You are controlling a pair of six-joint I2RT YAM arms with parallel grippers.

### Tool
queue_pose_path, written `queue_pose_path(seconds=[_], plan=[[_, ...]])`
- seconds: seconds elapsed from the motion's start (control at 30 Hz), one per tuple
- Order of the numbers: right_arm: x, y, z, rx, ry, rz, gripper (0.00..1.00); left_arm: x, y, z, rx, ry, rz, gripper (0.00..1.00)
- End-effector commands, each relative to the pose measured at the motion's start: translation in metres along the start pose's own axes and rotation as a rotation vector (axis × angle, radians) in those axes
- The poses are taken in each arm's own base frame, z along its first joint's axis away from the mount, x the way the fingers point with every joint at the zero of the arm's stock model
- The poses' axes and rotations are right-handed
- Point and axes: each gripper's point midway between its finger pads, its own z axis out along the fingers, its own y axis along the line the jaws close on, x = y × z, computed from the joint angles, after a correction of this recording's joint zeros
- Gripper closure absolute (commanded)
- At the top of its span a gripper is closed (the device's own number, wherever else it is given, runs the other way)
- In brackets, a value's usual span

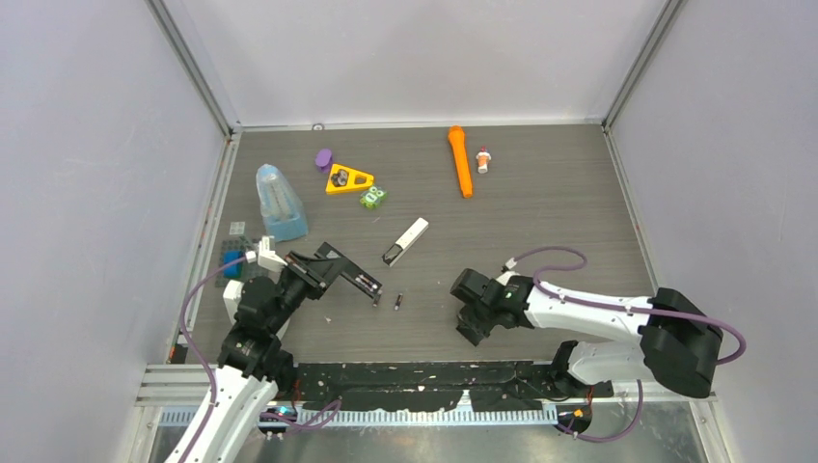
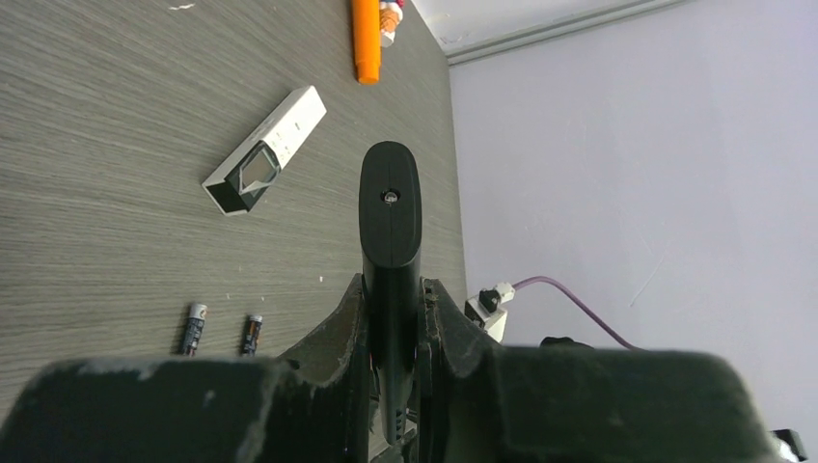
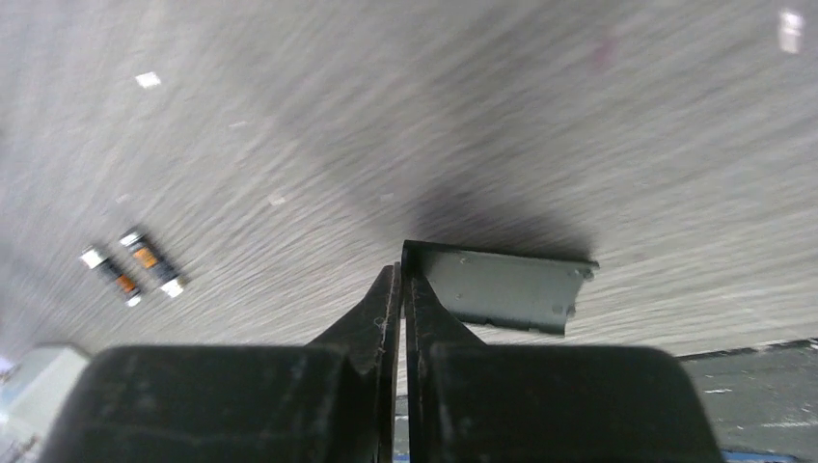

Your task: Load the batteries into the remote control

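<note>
A slim white bar with a dark end is lying mid-table and untouched; the left wrist view shows the white bar point(image 2: 265, 154) ahead of the jaws. Two batteries point(image 2: 193, 328) point(image 2: 251, 335) lie side by side on the table beside my left gripper point(image 2: 393, 289). That gripper is shut on the remote control, a long black bar point(image 2: 391, 207) with a rounded tip, which sticks out to the right point(image 1: 365, 282). One battery point(image 1: 398, 301) shows from above. My right gripper point(image 3: 401, 275) is shut on the edge of a thin grey plate point(image 3: 502, 289), right of the batteries point(image 3: 135, 267).
At the back lie an orange stick point(image 1: 460, 161), a small white-red piece point(image 1: 483, 160), a yellow triangle point(image 1: 348, 179), a green block point(image 1: 373, 197) and a purple piece point(image 1: 323, 158). A blue translucent container point(image 1: 280, 203) stands at left. Black tape point(image 1: 434, 381) lines the near edge.
</note>
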Motion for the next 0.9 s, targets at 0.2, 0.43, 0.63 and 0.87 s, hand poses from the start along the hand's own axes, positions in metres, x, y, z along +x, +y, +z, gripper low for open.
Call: queue_pose_path(seconds=[0.2,0.43,0.63,0.87], plan=[[0.004,0.163,-0.146,-0.883,-0.023,-0.266,0.95,0.005,-0.055,-0.006,0.114,0.115,-0.270,1.00],[0.009,0.214,-0.286,-1.488,-0.036,-0.276,0.95,0.002,-0.091,-0.011,0.217,0.181,-0.451,1.00],[0.021,0.233,-0.343,-1.747,-0.003,-0.258,0.95,-0.006,-0.114,-0.017,0.277,0.200,-0.559,1.00],[0.049,0.247,-0.372,-1.902,0.111,-0.238,0.95,-0.018,-0.137,-0.023,0.333,0.206,-0.653,1.00]])
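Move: The right hand already holds the battery cover just above the table. The remote's open battery bay lies about 20 cm to its left, 6 cm ahead and 13 cm higher. The nearer loose battery is some 15 cm left and 5 cm ahead, the farther one 20 cm left and 6 ahead, the white box 14 left and 20 ahead. From the left hand, which holds the remote, the bay sits about 4 cm right and 3 back. Right hand carries the cover up some 35 cm and left towards the remote the left raises and rolls. ##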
